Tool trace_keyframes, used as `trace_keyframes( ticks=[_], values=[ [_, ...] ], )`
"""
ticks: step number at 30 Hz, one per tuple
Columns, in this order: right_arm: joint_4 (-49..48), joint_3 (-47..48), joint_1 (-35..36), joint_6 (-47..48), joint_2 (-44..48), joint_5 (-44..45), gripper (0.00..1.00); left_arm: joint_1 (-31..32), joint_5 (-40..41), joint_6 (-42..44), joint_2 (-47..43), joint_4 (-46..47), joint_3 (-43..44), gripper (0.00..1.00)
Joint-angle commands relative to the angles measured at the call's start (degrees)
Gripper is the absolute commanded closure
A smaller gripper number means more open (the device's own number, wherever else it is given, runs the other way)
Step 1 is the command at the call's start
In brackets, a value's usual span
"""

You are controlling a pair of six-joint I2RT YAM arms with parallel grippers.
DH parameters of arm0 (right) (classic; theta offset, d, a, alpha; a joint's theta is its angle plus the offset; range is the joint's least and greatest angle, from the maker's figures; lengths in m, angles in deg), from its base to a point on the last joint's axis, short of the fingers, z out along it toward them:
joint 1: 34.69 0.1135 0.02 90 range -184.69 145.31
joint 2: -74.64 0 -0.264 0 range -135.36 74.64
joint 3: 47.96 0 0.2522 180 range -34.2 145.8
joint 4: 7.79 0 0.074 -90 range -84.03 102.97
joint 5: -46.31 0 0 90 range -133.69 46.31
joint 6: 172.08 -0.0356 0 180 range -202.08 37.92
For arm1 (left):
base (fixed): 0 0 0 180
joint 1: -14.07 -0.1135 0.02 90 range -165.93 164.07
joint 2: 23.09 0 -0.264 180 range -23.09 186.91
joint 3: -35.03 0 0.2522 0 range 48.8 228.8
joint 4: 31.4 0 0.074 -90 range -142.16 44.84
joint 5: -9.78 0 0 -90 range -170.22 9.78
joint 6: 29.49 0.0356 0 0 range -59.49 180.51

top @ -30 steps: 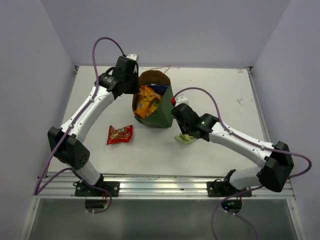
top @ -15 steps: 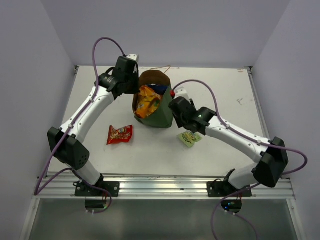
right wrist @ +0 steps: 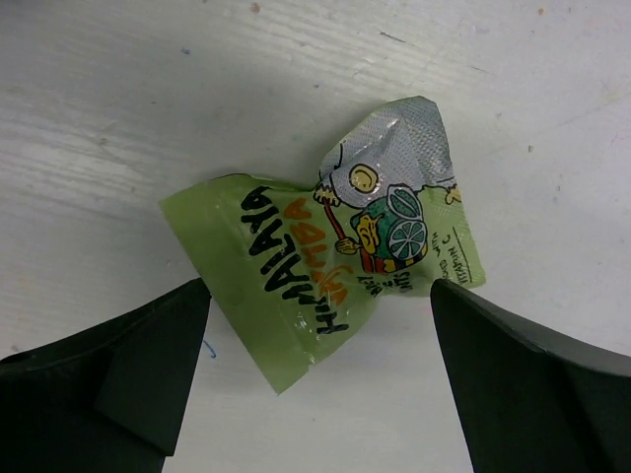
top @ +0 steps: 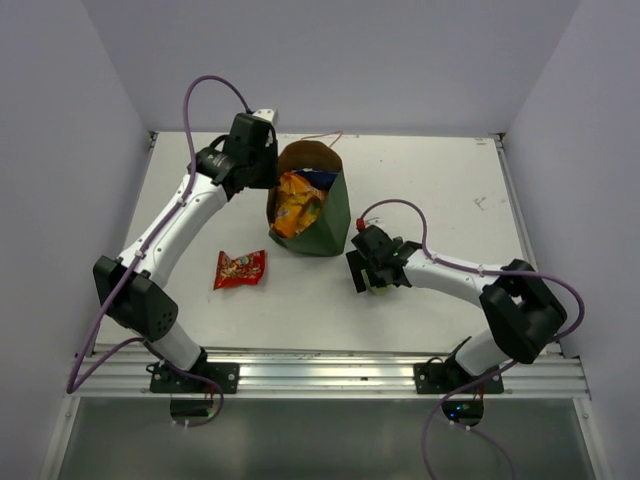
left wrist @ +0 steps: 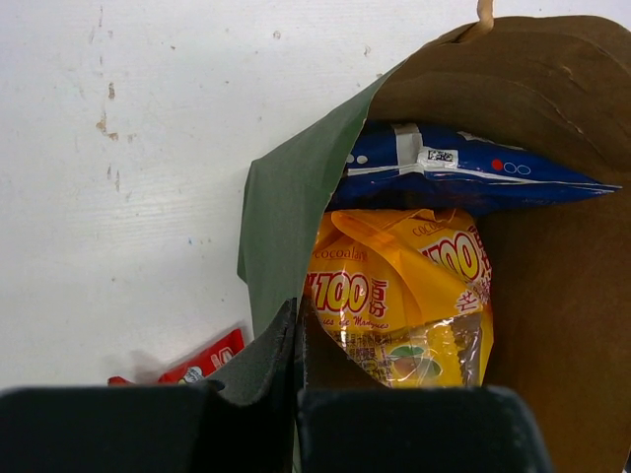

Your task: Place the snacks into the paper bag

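The dark green paper bag [top: 335, 215] stands upright mid-table, mouth open. Inside it lie an orange snack packet [top: 297, 205] [left wrist: 404, 296] and a blue one [top: 318, 180] [left wrist: 463, 172]. My left gripper [top: 266, 172] [left wrist: 298, 323] is shut on the bag's green rim [left wrist: 286, 207], holding the mouth open. A small red packet [top: 240, 268] [left wrist: 202, 360] lies flat on the table, left of the bag. A small green packet [right wrist: 325, 276] [top: 378, 288] lies on the table right of the bag. My right gripper [top: 372, 272] [right wrist: 320, 288] hovers over it, open wide, its fingers either side and not touching it.
The white table [top: 450, 190] is walled on three sides. The bag's tan cord handle [top: 322, 137] lies behind it. A metal rail [top: 320, 365] runs along the near edge by the arm bases.
My right gripper went from shut to wide open. The green packet lay uncovered on the table half a second ago; the gripper has dropped back over it. The left arm has not moved.
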Motion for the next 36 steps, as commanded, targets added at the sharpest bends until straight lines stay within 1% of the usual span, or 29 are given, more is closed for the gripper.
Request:
trace_keyframes(
  ticks=[1,3,5,6,7,9,10,12,13,14,17,20,21,22,23,24,25,26,27,29,30,32,33,36],
  values=[
    [-7.73,-1.99,-1.56,-0.44,0.07,-1.99,0.01,0.06,-1.44,-0.11,-2.92,4.87,0.83,1.00],
    [-8.53,-2.00,-1.83,-0.08,-1.08,-1.99,0.02,0.06,-1.53,-0.02,-2.84,4.87,0.91,1.00],
    [-9.49,-1.65,-2.35,0.44,-2.83,-2.34,0.06,0.06,-1.62,-0.02,-2.84,4.87,1.00,1.00],
    [-9.76,-1.12,-2.53,0.62,-3.45,-2.95,0.10,0.06,-1.53,0.07,-2.75,4.87,1.00,1.00],
    [-9.76,-0.86,-2.62,0.62,-3.81,-2.96,0.24,0.06,-1.53,0.07,-2.75,4.87,1.00,1.00],
    [-9.41,-0.15,-2.71,0.71,-5.04,-3.31,0.35,0.06,-1.36,0.07,-2.84,4.87,0.91,1.00],
    [-9.32,0.02,-2.71,0.97,-5.30,-3.49,0.46,0.06,-1.27,-0.02,-2.84,4.78,1.00,1.00],
    [-8.80,0.72,-2.71,0.97,-5.83,-3.66,0.56,0.06,-1.09,0.07,-2.84,4.86,0.91,1.00],
    [-7.58,1.16,-2.71,1.15,-6.01,-3.58,0.86,0.06,-1.09,0.07,-2.75,4.87,0.91,1.00],
    [-6.61,1.60,-2.71,0.89,-5.92,-2.62,1.00,0.06,-1.09,0.07,-2.75,4.87,0.91,1.00],
    [-3.01,3.53,-2.62,1.24,-3.82,-0.33,1.00,-0.03,-1.18,0.16,-2.66,5.13,0.83,1.00],
    [4.72,9.94,-2.71,2.11,0.48,5.81,1.00,0.06,-1.53,0.25,-2.57,5.13,0.83,1.00],
    [6.57,14.92,-2.71,2.46,1.80,7.13,1.00,0.06,-1.71,0.16,-2.49,5.30,0.74,1.00],
    [9.11,17.66,-2.71,3.51,4.51,8.36,1.00,0.06,-1.71,0.25,-2.48,5.31,0.74,1.00],
    [9.57,20.56,-2.79,4.56,5.41,9.68,1.00,0.06,-1.71,0.25,-2.57,5.31,0.74,1.00],
    [10.18,26.94,-2.71,5.36,6.03,9.70,1.00,0.06,-1.71,0.25,-2.57,5.39,0.65,1.00],
    [10.71,30.23,-2.62,7.19,6.12,9.52,1.00,0.06,-1.71,0.25,-2.66,5.48,0.65,1.00],
    [10.80,33.48,-2.62,8.17,5.69,8.39,1.00,0.06,-1.71,0.25,-2.57,5.48,0.65,1.00],
    [11.15,39.95,-2.62,8.96,4.90,7.42,1.00,0.06,-1.62,0.25,-2.75,5.65,0.65,1.00],
    [10.72,45.88,-2.62,11.25,2.10,4.35,1.00,0.06,-1.53,0.16,-2.84,5.66,0.74,1.00],
    [10.11,50.43,-2.62,11.78,1.21,-0.71,1.00,0.06,-1.27,0.07,-2.92,5.66,0.74,1.00],
    [7.74,54.24,-2.62,12.40,-2.20,-6.18,1.00,0.06,-1.09,-0.02,-3.10,5.66,0.74,1.00],
    [7.29,57.47,-2.53,12.40,-3.62,-10.91,1.00,0.06,-1.09,-0.02,-3.10,5.48,0.74,1.00],
    [7.29,62.15,-1.66,11.61,-9.93,-16.31,1.00,0.06,-1.36,-0.11,-3.01,5.66,0.83,1.00]
  ],
)
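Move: The green snack packet lies flat between the right hand's open fingers, about 3 cm ahead, a centimetre left and 2 cm lower. From this hand, the paper bag stands roughly 14 cm ahead and 13 cm left, its rim some 20 cm higher, and the red packet lies about 28 cm left and 3 cm ahead. From the left hand the green packet is around 11 cm back, 21 cm right and 23 cm down. The right hand eases about 3 cm forward and slightly down, shuts its fingers on the green packet, then lifts it fast, nearly 40 cm, swinging about 10 cm forward and 10 cm left towards a spot high by the bag's right rim while the wrist tips the fingertips up some 40 degrees. The left hand stays put, still pinching the bag's left rim. ##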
